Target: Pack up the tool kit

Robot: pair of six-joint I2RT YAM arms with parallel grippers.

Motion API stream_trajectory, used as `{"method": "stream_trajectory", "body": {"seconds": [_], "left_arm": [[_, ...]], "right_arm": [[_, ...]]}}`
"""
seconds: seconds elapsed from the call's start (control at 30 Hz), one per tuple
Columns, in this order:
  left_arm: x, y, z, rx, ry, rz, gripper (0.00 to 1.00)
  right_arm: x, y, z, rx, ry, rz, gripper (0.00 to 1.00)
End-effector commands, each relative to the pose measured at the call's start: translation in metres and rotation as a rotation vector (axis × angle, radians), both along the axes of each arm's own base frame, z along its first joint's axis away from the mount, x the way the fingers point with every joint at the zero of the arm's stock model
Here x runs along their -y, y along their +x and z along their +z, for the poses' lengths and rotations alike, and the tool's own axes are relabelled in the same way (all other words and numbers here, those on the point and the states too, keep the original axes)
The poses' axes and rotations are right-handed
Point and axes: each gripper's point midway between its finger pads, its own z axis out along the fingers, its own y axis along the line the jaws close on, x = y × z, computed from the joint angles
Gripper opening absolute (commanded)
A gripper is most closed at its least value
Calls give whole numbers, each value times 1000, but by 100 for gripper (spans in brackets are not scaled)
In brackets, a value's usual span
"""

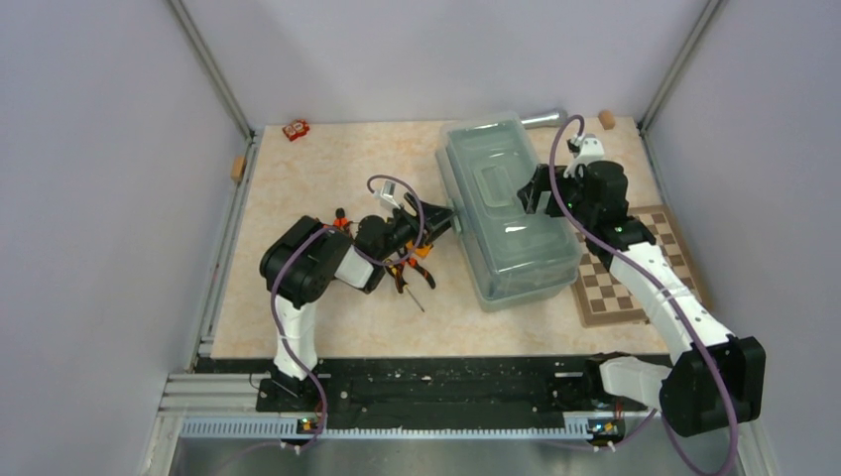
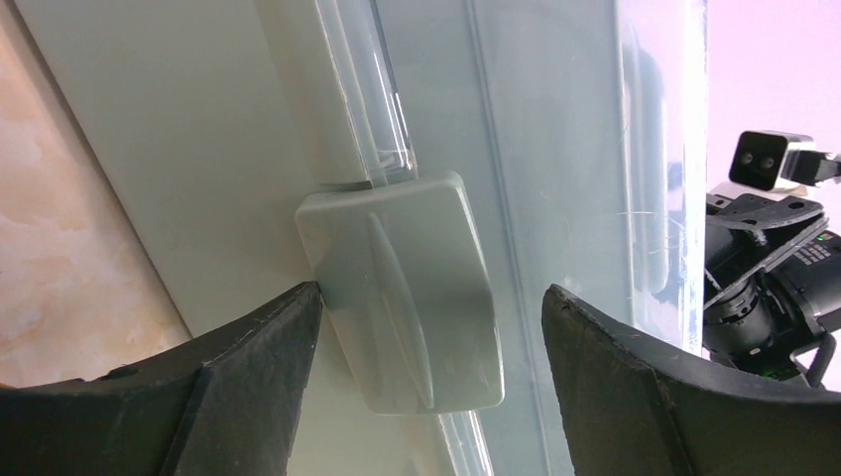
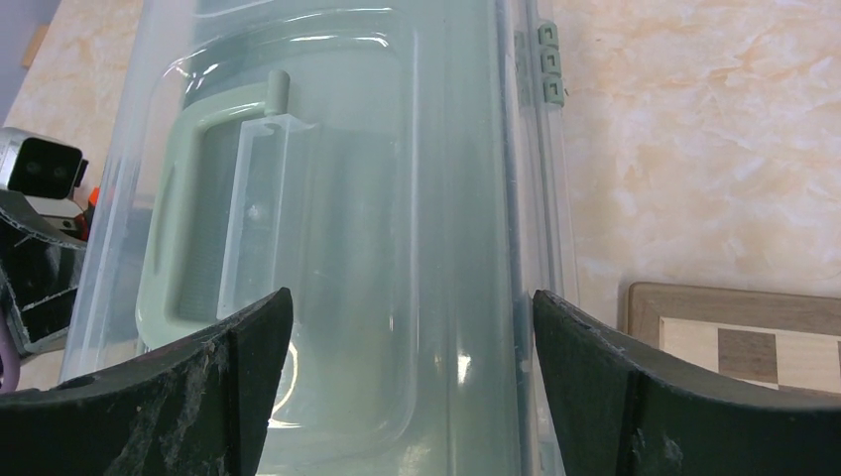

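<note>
The sage-green toolbox (image 1: 516, 283) stands right of centre with its translucent lid (image 1: 493, 151) down. My left gripper (image 1: 447, 214) is open at the box's left side, its jaws either side of the green latch (image 2: 402, 288); the left fingertip (image 2: 298, 312) touches the latch edge. My right gripper (image 1: 528, 198) is open just above the lid (image 3: 397, 149), right of the green handle (image 3: 183, 258). Orange-black pliers (image 1: 418, 272) and a thin screwdriver shaft (image 1: 414, 297) lie on the table under my left arm, partly hidden. A small orange-red object (image 1: 296, 130) sits far back left.
The brown-and-cream chessboard (image 1: 635, 283) lies right of the box, also in the right wrist view (image 3: 754, 337). A grey metal cylinder (image 1: 540, 118) and a cork (image 1: 606, 119) lie behind the box. A wooden block (image 1: 238, 167) sits at the left edge.
</note>
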Motion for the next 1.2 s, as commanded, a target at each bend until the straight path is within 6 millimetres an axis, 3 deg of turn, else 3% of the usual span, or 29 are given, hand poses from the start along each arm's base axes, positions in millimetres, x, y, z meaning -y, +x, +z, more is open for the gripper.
{"method": "stream_trajectory", "body": {"seconds": [0.0, 0.17, 0.5, 0.63, 1.07, 1.17], "left_arm": [[14, -14, 28, 104, -100, -70, 87], [7, -13, 13, 36, -141, -53, 90], [11, -15, 15, 44, -143, -86, 89], [16, -19, 25, 63, -157, -116, 88], [12, -24, 70, 158, -200, -119, 69], [11, -24, 74, 158, -210, -113, 56]], "right_arm": [[-60, -52, -29, -211, 169, 253, 87], [-59, -52, -34, -217, 161, 248, 87], [-62, -53, -36, -225, 178, 257, 86], [-63, -53, -38, -232, 181, 260, 85], [-56, -59, -66, -283, 141, 236, 84], [-54, -61, -72, -292, 127, 230, 84]]}}
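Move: The toolbox's front latch already sits between the left hand's open fingers, about 1 cm ahead, 1 cm to the right and a touch lower; the lid handle is some 5 cm ahead, 7 cm right and 6 cm higher, the tape measure about 4 cm back, 7 cm left and 11 cm down. From the right hand, over the lid's hinge side, the toolbox's middle lies roughly 1 cm ahead, 5 cm left and 12 cm down, and the latch 1 cm back, 16 cm left and 10 cm down. The left hand settles barely 0.5 cm down at the latch, rolling about 5 degrees counter-clockwise as seen from behind the hand to square its fingers with it, then stays there and closes them partway from wide open until the pads meet the latch's two side edges. Meanwhile the right hand stays at the lid's hinge side, sinking about 1 cm with its fingers still wide, seemingly bracing the toolbox against the left hand. ##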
